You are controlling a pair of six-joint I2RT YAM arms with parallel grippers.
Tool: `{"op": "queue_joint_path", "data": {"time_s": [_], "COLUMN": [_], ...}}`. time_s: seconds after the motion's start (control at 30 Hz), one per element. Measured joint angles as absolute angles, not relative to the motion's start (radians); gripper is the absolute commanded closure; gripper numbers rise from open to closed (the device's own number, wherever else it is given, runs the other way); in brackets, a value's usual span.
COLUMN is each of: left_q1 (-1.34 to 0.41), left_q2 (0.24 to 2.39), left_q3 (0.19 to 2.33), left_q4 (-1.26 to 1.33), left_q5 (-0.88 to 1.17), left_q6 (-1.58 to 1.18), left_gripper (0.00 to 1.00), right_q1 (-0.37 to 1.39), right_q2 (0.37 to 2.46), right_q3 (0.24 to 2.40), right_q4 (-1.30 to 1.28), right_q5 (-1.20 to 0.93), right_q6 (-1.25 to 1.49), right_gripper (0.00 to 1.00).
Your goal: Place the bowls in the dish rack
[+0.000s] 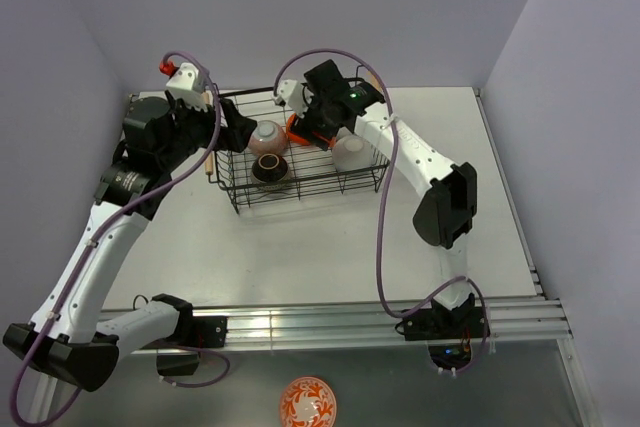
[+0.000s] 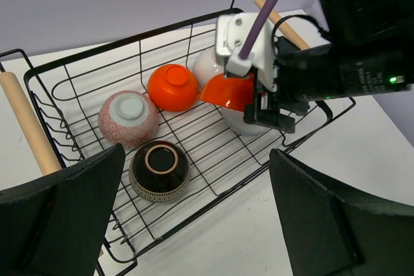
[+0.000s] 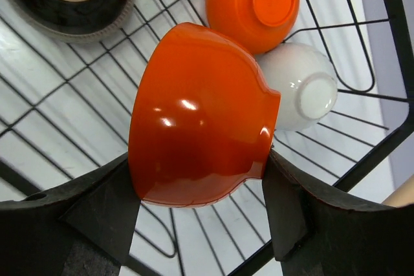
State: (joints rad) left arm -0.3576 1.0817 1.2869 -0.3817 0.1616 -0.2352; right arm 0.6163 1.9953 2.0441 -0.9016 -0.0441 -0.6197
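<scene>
The black wire dish rack stands at the back of the table. Upside down in it lie a pinkish bowl, a dark patterned bowl, an orange bowl and a white bowl; a second white one shows under the right arm. My right gripper is shut on another orange bowl, tilted just above the rack's wires next to the white bowl. My left gripper hangs open and empty over the rack's edge beside the pinkish bowl.
The rack has a wooden rod handle at each short end. An orange-and-white patterned bowl sits below the table's front rail. Lavender-grey walls close in at the back and both sides. The right arm reaches over the rack's right end.
</scene>
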Motion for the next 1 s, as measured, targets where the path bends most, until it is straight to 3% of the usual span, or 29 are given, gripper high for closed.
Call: {"op": "queue_joint_path", "data": {"time_s": [0.4, 1.0], "left_q1": [-0.303, -0.219], "left_q2": [1.063, 1.071], "left_q3": [1.261, 1.247], "left_q4": [-0.383, -0.387], "left_q5": [0.216, 0.306], "left_q6": [-0.254, -0.257], "left_gripper": [0.0, 0.0], "right_q1": [0.673, 0.698], "right_q2": [2.066, 2.167], "right_q3": [1.963, 1.958], "right_q4": [-0.818, -0.714], "right_q5": [0.094, 0.187], "right_q6": [-0.886, -1.013], "right_gripper": [1.0, 1.0]}}
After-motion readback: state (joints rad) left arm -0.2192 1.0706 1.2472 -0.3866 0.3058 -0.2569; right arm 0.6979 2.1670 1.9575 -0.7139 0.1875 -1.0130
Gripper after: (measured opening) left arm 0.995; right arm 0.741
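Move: The orange bowl in the right hand is bound for the free patch of rack about 4 cm ahead, 3 cm left and 11 cm below that hand. The black bowl stands level with the hand and some 13 cm left, the near white bowl about 4 cm ahead and 6 cm right, the rear orange bowl roughly 12 cm ahead and 5 cm left, all about 11 cm lower. For the empty left hand, that patch lies some 13 cm ahead, 14 cm right and 27 cm down. The orange bowl, still pinched in the right fingers, is lowered about 8 cm into the rack while being carried some 4 cm forward and slightly left, towards the gap in front of the rear orange bowl. On the way the right wrist rolls its left side down by about 25 degrees and swings a little counter-clockwise. The open left hand edges 2 to 3 cm left, farther from the rack's middle. ##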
